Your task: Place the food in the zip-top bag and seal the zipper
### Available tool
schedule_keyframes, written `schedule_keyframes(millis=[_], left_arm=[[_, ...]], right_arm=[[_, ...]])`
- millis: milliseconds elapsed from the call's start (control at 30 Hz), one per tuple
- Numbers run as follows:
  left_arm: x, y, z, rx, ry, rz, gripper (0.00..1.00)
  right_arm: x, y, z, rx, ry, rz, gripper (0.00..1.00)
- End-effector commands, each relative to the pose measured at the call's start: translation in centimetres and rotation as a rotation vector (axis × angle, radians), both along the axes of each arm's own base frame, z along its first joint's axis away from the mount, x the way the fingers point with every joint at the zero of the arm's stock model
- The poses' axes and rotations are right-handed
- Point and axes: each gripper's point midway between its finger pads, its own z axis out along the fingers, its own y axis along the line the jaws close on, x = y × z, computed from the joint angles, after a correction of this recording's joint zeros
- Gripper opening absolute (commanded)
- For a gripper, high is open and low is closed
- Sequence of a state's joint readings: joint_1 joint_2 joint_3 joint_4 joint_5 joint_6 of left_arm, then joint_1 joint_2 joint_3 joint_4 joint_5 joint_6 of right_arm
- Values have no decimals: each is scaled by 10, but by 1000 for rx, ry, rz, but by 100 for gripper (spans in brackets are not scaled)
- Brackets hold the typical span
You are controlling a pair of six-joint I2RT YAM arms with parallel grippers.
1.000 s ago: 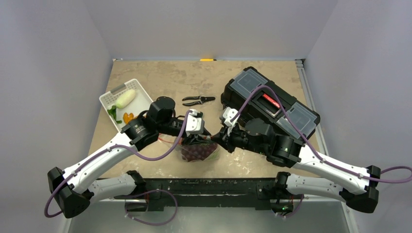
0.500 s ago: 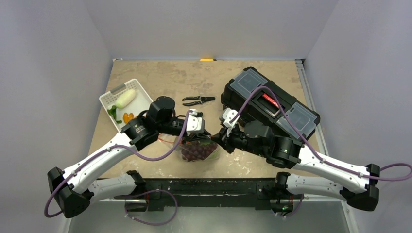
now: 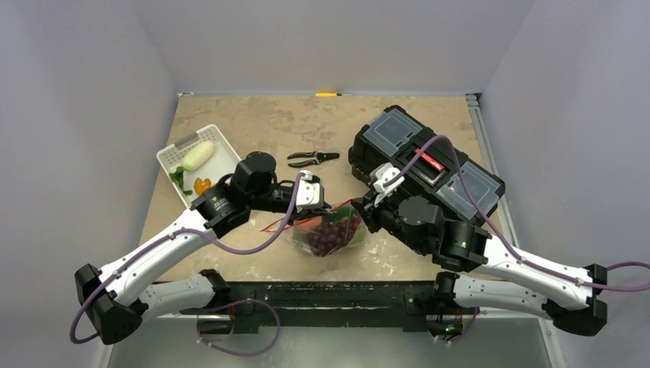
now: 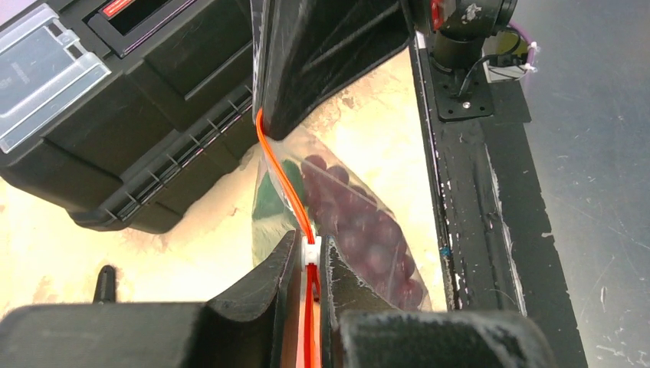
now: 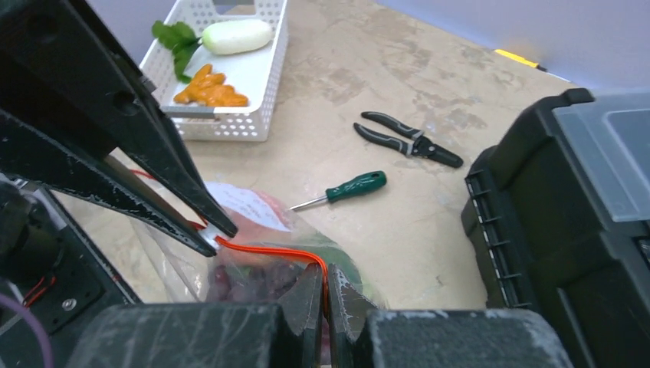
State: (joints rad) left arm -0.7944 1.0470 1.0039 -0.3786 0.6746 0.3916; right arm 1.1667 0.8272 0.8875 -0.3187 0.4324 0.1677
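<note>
The clear zip-top bag (image 3: 328,234) hangs stretched between my two grippers, just above the table. Dark purple grapes (image 4: 360,222) and something green (image 4: 268,201) lie inside it. The orange-red zipper (image 5: 268,251) runs taut from one gripper to the other. My left gripper (image 4: 310,247) is shut on the zipper's small white slider (image 4: 311,251). At the strip's other end, my right gripper (image 5: 325,272) is shut on the zipper. More food lies in the white basket (image 3: 224,165): a white radish with green leaves (image 3: 178,179) and a knobbly orange piece like ginger.
A black toolbox (image 3: 425,161) stands close behind the right gripper. Black-handled pliers (image 3: 313,159) lie on the table beyond the bag. A green-handled screwdriver (image 5: 349,188) lies near the bag. The black base rail (image 4: 467,230) runs along the table's near edge.
My left gripper has closed on the slider. My right gripper has moved right and back with its end of the zipper, pulling the bag taut and shifting it to the right.
</note>
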Motion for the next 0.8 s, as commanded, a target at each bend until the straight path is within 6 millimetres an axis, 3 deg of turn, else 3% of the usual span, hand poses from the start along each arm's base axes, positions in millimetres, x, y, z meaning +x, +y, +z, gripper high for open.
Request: schedule_keyframes(millis=[0, 533, 767], left_arm=[[-6, 5, 15, -12, -40, -13, 0], [-2, 11, 14, 3, -79, 17, 0], [0, 12, 12, 9, -90, 27, 0]], right_arm=[[22, -39, 29, 85, -74, -225, 0], [19, -109, 33, 153, -62, -449, 0], [16, -149, 36, 234, -56, -604, 0]])
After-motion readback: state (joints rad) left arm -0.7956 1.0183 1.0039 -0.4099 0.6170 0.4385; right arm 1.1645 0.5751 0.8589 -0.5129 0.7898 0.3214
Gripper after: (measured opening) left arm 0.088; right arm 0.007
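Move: The left fingers already pinch the white zipper slider. The right fingers, which already grip the orange zipper's end, have that slider about 6 cm to their left, 1 cm back and nearly level. From the right hand, the food-filled bag hangs some 6 cm left, 4 cm back and 10 cm below. The toolbox's middle is about 21 cm right, 10 cm ahead and 12 cm down, and the screwdriver about 9 cm left, 11 cm ahead and 20 cm down. Keeping its shut grip on the zipper's end, the right hand pulls it about 10 cm to the right, away from the slider and towards the toolbox, rising only slightly and swinging some 20 degrees clockwise. The left hand stays practically in place with its fingers still clamped on the white slider, holding it back so that the orange zipper is drawn through it. ##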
